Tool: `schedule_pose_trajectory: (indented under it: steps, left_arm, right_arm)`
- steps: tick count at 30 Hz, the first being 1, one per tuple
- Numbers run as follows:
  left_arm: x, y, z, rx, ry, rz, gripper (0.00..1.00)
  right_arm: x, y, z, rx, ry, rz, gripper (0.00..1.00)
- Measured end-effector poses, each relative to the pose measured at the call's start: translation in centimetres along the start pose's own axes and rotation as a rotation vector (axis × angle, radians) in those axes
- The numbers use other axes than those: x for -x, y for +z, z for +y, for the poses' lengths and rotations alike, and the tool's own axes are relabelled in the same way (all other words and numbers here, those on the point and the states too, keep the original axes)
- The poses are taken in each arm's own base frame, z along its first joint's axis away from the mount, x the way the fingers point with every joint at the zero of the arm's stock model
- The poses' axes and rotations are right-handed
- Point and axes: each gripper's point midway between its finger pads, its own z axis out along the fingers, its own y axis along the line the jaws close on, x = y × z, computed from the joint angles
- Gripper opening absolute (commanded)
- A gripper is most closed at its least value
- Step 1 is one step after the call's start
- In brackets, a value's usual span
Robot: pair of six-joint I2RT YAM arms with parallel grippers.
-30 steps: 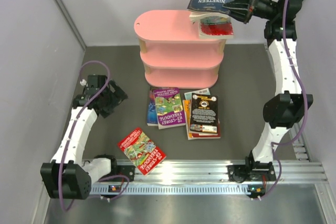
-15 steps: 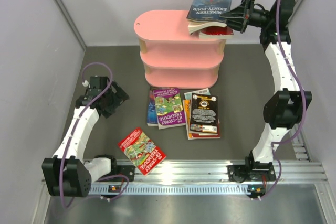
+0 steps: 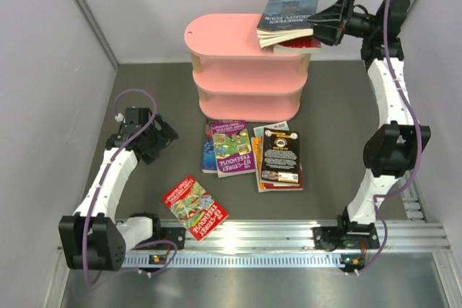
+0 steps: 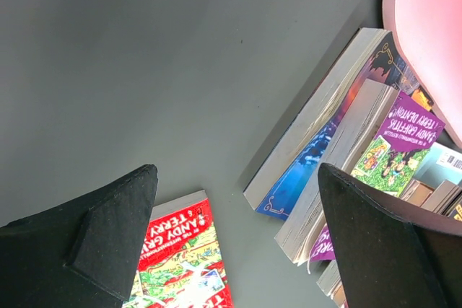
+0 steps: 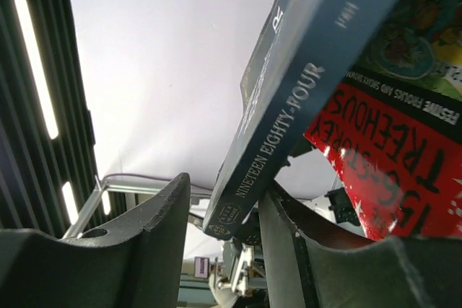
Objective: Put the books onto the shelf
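The pink shelf stands at the back of the table. On the right end of its top board lies a red Treehouse book, and the dark blue Nineteen Eighty-Four rests tilted over it. My right gripper is at that book's right edge. In the right wrist view the spine sits between parted jaws, with a gap on the left side. My left gripper hovers open over the table, left of the book pile. A red Treehouse book lies alone near the front.
In the left wrist view, a blue book and a purple-green one are stacked beside the shelf's foot, and the red book lies below the open gripper. Grey walls close in on both sides.
The right arm lowered the dark blue book from above onto the red book on the shelf top, then its jaws parted. The left arm shifted only slightly.
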Motion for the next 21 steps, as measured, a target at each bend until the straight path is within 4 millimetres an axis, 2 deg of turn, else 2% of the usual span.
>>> schedule_pose_trajectory:
  steps: [4, 9, 11, 13, 16, 20, 21]
  left_arm:
    - [0.1, 0.0, -0.2, -0.008, -0.004, -0.006, 0.98]
    - [0.2, 0.1, -0.4, -0.017, -0.007, -0.007, 0.98]
    - [0.2, 0.2, -0.4, -0.015, -0.008, -0.005, 0.98]
    - [0.1, 0.4, -0.4, -0.010, -0.008, 0.003, 0.98]
    - [-0.1, 0.7, -0.3, -0.005, -0.008, 0.015, 0.98]
    - [-0.1, 0.8, -0.3, -0.003, -0.009, 0.018, 0.98]
    - [0.0, 0.8, -0.3, -0.003, -0.009, 0.017, 0.98]
  right_arm:
    - [0.9, -1.1, 0.0, -0.003, 0.001, -0.031, 0.42]
    - [2.2, -3.2, 0.0, -0.009, 0.010, -0.085, 0.56]
    - [2.4, -3.9, -0.1, -0.012, 0.018, -0.103, 0.59]
    - [2.1, -4.3, -0.2, -0.017, 0.029, -0.110, 0.68]
    - [1.7, -4.5, -0.3, -0.029, 0.024, -0.114, 0.70]
    - [0.7, -3.7, -0.1, -0.037, 0.011, -0.096, 0.71]
    - [0.5, -3.6, -0.1, -0.040, 0.010, -0.092, 0.76]
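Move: From the right gripper, whose fingers point left with one over and one under its spine edge, the middle of the Nineteen Eighty-Four book lies about 5 cm to the left, 5 cm ahead and 1 cm lower. The red book under it is some 4 cm left, 4 cm ahead and 4 cm below; the pink shelf's top board centres about 12 cm left, 4 cm ahead and 6 cm down. From the left gripper, Nineteen Eighty-Four is roughly 31 cm right, 19 cm ahead and 32 cm up. Draw the right gripper level to the right by about 5 cm, its part-open fingers leaving the spine edge of Nineteen Eighty-Four while they spread clearly wider. Turn the hand some 5 degrees clockwise on the way, then ease it back towards the base by about 1.5 cm and a little left again, close beside the spine. ##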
